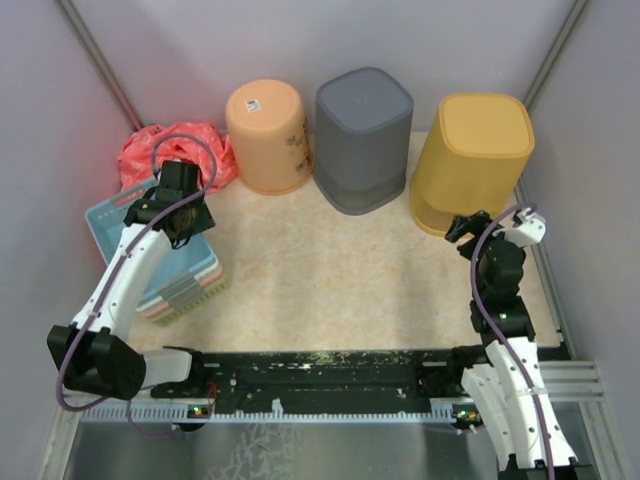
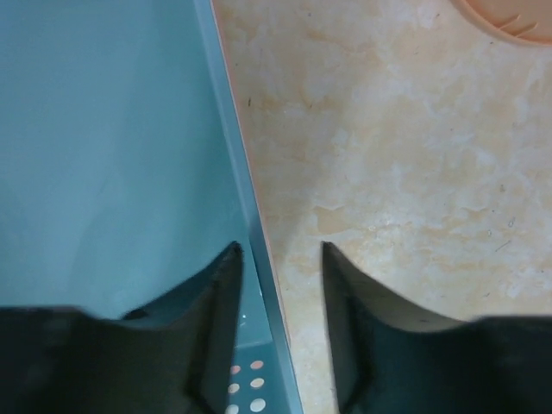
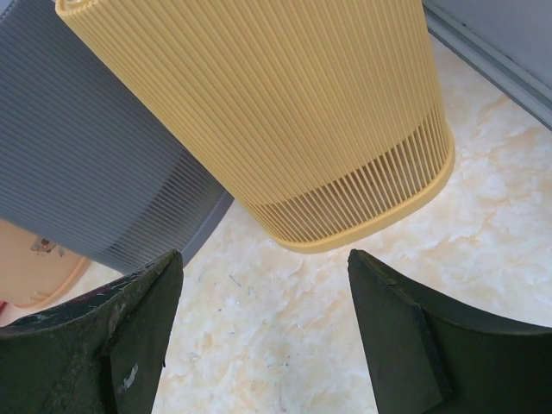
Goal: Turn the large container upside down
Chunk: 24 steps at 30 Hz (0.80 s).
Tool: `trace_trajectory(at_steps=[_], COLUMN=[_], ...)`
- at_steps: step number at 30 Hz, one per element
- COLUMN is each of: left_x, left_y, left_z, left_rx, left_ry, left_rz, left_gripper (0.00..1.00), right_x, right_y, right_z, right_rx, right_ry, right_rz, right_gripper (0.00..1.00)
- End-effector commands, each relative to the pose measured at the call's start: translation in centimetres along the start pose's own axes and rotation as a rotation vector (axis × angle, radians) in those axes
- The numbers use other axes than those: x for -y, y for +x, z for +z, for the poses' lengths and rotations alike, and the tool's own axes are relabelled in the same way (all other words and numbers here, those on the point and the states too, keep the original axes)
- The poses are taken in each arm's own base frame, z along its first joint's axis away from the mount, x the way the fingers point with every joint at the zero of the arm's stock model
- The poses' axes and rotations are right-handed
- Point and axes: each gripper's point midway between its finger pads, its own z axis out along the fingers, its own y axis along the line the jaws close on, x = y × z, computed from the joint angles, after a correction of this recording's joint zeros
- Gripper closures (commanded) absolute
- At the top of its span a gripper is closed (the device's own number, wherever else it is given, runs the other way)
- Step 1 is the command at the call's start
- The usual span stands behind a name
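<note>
The large container (image 1: 108, 215), a shallow blue basket, lies mouth up on a stack of pink and green baskets (image 1: 190, 288) at the left. My left gripper (image 1: 186, 218) hangs over its right rim. In the left wrist view the blue wall (image 2: 103, 155) runs between the jaws of the left gripper (image 2: 280, 250): one finger inside the basket, the other outside over the floor, with a strip of floor showing between that finger and the rim. My right gripper (image 1: 463, 234) stands open and empty in front of the yellow bin (image 1: 478, 150); the wrist view shows only floor between the jaws of that gripper (image 3: 263, 259).
Three bins stand mouth down along the back: orange (image 1: 268, 130), grey (image 1: 362, 135) and yellow (image 3: 285, 103). A red bag (image 1: 150, 150) lies behind the basket stack. Walls close in left, right and back. Bare floor (image 1: 330, 270) lies between the arms.
</note>
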Motion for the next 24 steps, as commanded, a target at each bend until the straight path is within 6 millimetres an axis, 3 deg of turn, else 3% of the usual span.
trace_trajectory(at_steps=[1, 4, 15, 19, 24], left_x=[-0.1, -0.2, 0.9, 4.3, 11.1], left_y=[0.3, -1.2, -10.8, -12.8, -12.7], left_z=[1.0, -0.3, -11.5, -15.9, -22.1], left_rx=[-0.014, 0.02, 0.289, 0.354, 0.408], left_ry=[-0.015, -0.014, 0.147, 0.367, 0.819], left_rz=[0.012, 0.015, 0.082, 0.082, 0.079], left_gripper=[0.72, 0.99, 1.0, 1.0, 1.0], right_x=[-0.8, -0.7, -0.8, -0.8, -0.6], right_y=[-2.2, -2.5, -2.8, -3.2, -4.6], right_z=[-0.5, -0.7, -0.6, -1.0, -1.7], right_rx=[0.062, 0.076, 0.082, 0.086, 0.127], right_ry=[-0.024, -0.018, -0.016, -0.008, 0.008], right_rz=[0.019, 0.011, 0.033, 0.036, 0.047], right_gripper=[0.23, 0.23, 0.24, 0.25, 0.26])
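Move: The left fingers, half open, already straddle the right rim of the blue bin. Its middle is about 11 cm to their left, 2 cm back and 6 cm below. The stacked baskets beneath it centre some 6 cm left, 8 cm back; the red bag is 8 cm left and 15 cm ahead, the peach container 12 cm right and 18 cm ahead. From the idle right hand, the blue bin lies roughly 58 cm left, about level ahead. Pinching the blue bin's right rim between its fingers, the left hand closes fully while dipping about a centimetre, then quickly lifts some 20 cm, straight up off the stacked baskets. Late in the rise it veers slightly right, while the fingers tip up by about 25 degrees and the hand turns some 15 degrees clockwise. ##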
